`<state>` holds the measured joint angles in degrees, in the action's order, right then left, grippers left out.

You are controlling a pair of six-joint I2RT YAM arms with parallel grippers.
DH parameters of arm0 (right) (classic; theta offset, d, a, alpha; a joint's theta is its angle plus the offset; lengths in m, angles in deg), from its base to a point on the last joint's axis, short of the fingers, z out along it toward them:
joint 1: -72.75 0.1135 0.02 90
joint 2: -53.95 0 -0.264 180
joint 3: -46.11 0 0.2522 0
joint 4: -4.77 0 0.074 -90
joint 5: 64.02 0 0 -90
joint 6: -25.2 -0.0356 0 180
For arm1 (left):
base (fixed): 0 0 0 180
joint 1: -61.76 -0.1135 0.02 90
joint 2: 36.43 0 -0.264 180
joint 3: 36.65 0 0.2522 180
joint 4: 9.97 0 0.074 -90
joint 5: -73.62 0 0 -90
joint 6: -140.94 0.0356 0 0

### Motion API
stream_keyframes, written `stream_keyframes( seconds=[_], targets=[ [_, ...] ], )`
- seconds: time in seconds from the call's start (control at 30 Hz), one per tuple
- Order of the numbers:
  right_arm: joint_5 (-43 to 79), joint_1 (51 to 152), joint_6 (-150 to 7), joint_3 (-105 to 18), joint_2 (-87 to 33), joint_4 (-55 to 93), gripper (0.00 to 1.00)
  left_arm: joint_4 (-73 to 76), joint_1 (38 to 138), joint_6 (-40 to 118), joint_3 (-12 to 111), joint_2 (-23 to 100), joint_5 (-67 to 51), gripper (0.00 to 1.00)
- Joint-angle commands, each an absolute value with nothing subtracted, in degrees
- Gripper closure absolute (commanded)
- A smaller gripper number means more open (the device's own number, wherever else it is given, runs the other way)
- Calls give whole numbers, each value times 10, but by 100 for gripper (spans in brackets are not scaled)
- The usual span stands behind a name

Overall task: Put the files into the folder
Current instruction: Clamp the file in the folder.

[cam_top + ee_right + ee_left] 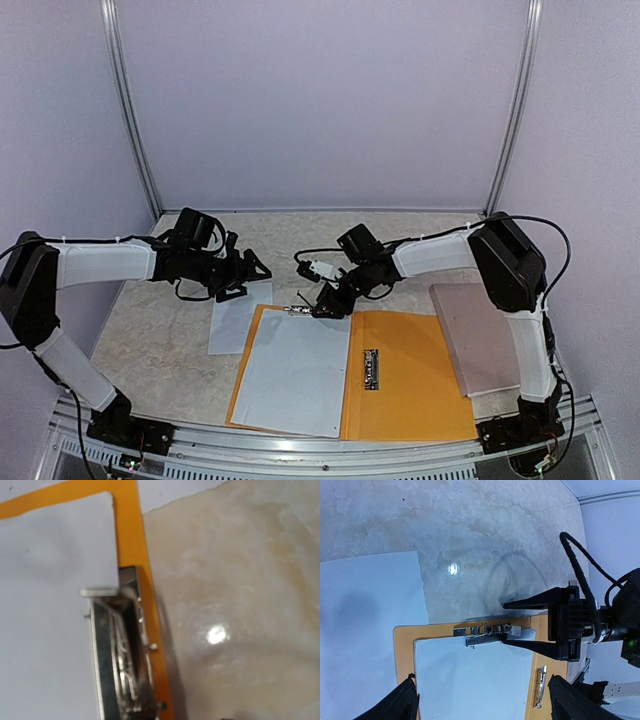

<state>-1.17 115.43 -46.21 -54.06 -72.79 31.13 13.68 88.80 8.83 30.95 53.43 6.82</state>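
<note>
The orange folder [420, 380] lies open and flat between the arms. One white sheet of the files [295, 370] rests on its left half under a metal clip [298, 310]. Another sheet [238, 318] lies on the table just left of the folder. My right gripper [325, 305] is down at the clip. In the left wrist view its jaws stand apart [503, 622], one finger touching the clip bar [485, 640] and the other over the table. The right wrist view fills with the clip [117, 655]. My left gripper [250, 282] hovers open and holds nothing.
A pinkish-brown flat board [480, 335] lies right of the folder under the right arm. A small metal fastener [371, 368] sits on the folder's right half near the spine. Pale walls enclose the marbled tabletop [300, 235].
</note>
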Motion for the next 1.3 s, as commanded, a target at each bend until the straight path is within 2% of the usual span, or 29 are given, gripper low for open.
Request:
stream_keyframes(
  seconds=[0.0,0.13,0.3,0.53,0.83,1.27],
  targets=[
    [-21,1156,-454,-537,-734,322,52,137,885,93,316,542,74,13],
    [-23,1156,-454,-532,-732,319,54,135,885,91,316,545,74,13],
    [-21,1155,-455,-525,-727,318,53,121,890,97,320,562,75,14],
    [-21,1155,-456,-522,-728,317,52,82,935,149,343,600,17,24],
    [-19,1154,-459,-522,-727,318,52,18,980,190,363,654,-22,41],
    [-17,1155,-459,-532,-732,327,52,-1,1010,220,391,702,-46,54]
  ],
)
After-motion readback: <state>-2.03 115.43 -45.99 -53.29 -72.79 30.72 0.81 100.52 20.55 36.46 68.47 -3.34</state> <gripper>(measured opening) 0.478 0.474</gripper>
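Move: The upright metal lever of the folder's clip stands about 9 cm to the left hand's right, 1 cm farther out and 6 below; the clip's base is roughly level ahead, 10 cm right and 10 below, with the folder's paper centred some 15 cm back and 8 right. A loose sheet lies 4 cm left and 2 back, 11 below. From the right hand, the lever is about 4 cm left, level ahead and 2 higher, the clip's base 3 left, 1 back and 2 below. The left hand first dips a couple of centimetres, then swings about 8 cm to the right and sinks again, some 4 cm lower in all, bringing its fingers in around the clip's raised lever while they narrow from wide open to about half and the wrist rolls some 20 degrees clockwise about the line of the fingers. Meanwhile the right hand stays put, its fingers still half open on either side of the right part of the clip and the near fingertip at the pressing bar. ##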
